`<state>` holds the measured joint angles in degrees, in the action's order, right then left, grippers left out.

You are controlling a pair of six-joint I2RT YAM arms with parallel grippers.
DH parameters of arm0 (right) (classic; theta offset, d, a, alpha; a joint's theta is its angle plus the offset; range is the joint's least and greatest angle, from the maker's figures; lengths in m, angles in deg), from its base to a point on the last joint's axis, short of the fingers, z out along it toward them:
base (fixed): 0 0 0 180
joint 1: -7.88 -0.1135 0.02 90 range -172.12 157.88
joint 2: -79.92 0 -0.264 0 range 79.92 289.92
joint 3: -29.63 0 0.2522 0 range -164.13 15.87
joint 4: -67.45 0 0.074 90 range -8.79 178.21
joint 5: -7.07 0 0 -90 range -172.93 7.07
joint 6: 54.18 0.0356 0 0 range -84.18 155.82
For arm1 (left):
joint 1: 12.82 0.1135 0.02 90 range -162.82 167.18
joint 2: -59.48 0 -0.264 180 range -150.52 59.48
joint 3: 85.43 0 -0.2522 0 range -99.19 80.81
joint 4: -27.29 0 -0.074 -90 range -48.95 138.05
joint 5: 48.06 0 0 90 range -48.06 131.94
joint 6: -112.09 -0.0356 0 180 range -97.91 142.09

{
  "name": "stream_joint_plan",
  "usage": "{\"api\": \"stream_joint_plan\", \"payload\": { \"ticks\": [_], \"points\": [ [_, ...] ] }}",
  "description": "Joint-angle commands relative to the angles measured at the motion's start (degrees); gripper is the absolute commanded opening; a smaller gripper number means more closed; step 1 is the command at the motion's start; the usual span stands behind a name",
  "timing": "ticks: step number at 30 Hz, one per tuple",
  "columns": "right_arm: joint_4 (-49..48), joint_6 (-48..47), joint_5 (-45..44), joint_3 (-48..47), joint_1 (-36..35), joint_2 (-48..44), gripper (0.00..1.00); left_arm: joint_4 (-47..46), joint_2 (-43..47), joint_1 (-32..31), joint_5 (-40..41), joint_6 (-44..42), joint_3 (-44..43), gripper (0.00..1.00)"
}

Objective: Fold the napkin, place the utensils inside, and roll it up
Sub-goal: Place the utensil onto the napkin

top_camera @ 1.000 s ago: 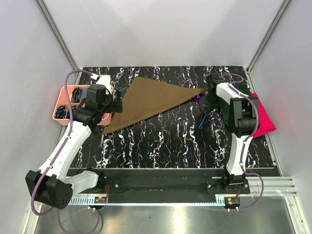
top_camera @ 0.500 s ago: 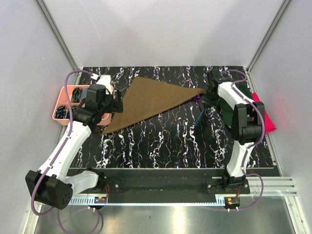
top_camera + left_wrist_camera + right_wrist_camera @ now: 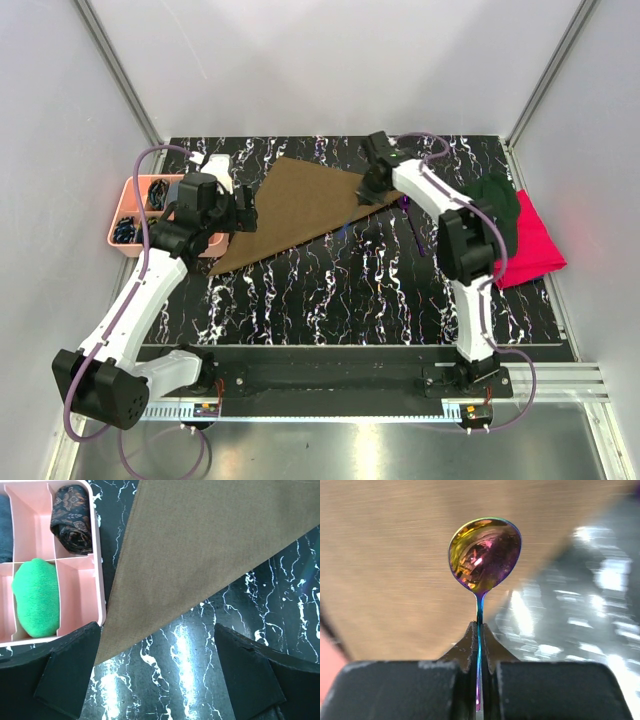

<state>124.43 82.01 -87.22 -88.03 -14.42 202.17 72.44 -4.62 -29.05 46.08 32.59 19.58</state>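
Note:
The olive-brown napkin (image 3: 300, 205) lies folded into a triangle on the black marbled table. My right gripper (image 3: 372, 187) hovers over its right corner. In the right wrist view it (image 3: 479, 630) is shut on the thin handle of an iridescent spoon (image 3: 485, 555), whose bowl points away over the napkin (image 3: 385, 570). Another slim utensil lies on the table just in front of that corner. My left gripper (image 3: 240, 212) stands open at the napkin's left edge. In the left wrist view its fingers (image 3: 70, 675) straddle the napkin's near left corner and some bare table, holding nothing.
A pink divided tray (image 3: 118, 222) sits at the left edge, with a green item (image 3: 35, 602) and a patterned roll (image 3: 72, 517) in its compartments. A dark green cap (image 3: 495, 195) and a red cloth (image 3: 535, 245) lie at the right edge.
My right arm has swung left from beside the loose utensil to over the napkin's right corner, carrying the spoon. The left arm has stayed put.

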Motion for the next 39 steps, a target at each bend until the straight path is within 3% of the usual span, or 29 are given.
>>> {"api": "stream_joint_plan", "payload": {
  "ticks": [1, 6, 17, 39],
  "points": [
    [-2.35, 9.69, 2.18, -10.43, -3.35, 6.40, 0.00, -2.57, 0.82, -0.03, -2.47, 0.75, 0.41, 0.99],
    [-2.53, 15.67, 2.71, -19.92, -5.55, 14.05, 0.00, -2.66, 0.99, -0.03, -3.61, 1.27, 0.50, 0.98],
    [-4.99, 28.51, -0.01, -29.77, -10.30, 22.23, 0.00, -2.83, 1.43, -0.12, -3.79, 1.80, 0.76, 0.98],
    [3.09, 38.18, -8.10, -30.14, -12.24, 23.56, 0.00, -3.18, 1.87, -0.73, -5.20, 2.07, 1.03, 0.98]
  ]
}}
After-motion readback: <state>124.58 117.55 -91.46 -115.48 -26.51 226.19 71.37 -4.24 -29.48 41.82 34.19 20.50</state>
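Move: The closed right gripper already holds the spoon over the napkin's right part; the napkin's middle lies about 19 cm to its left, 2 cm farther ahead and 7 cm below. The purple utensil is on the table some 12 cm to the gripper's right and 5 cm back, the compartment tray about 60 cm to its left, level with it. From the left gripper, the napkin's middle is roughly 16 cm ahead, 17 cm to the right and 21 cm below. Carry the held spoon with the right gripper about 16 cm to the left, easing some 4 cm forward early on, towards the napkin's middle. Sink about 4.5 cm, mostly over the second half of the way, while turning the wrist some 20 degrees clockwise and rolling its left side up. Keep the fingers shut on the handle. ##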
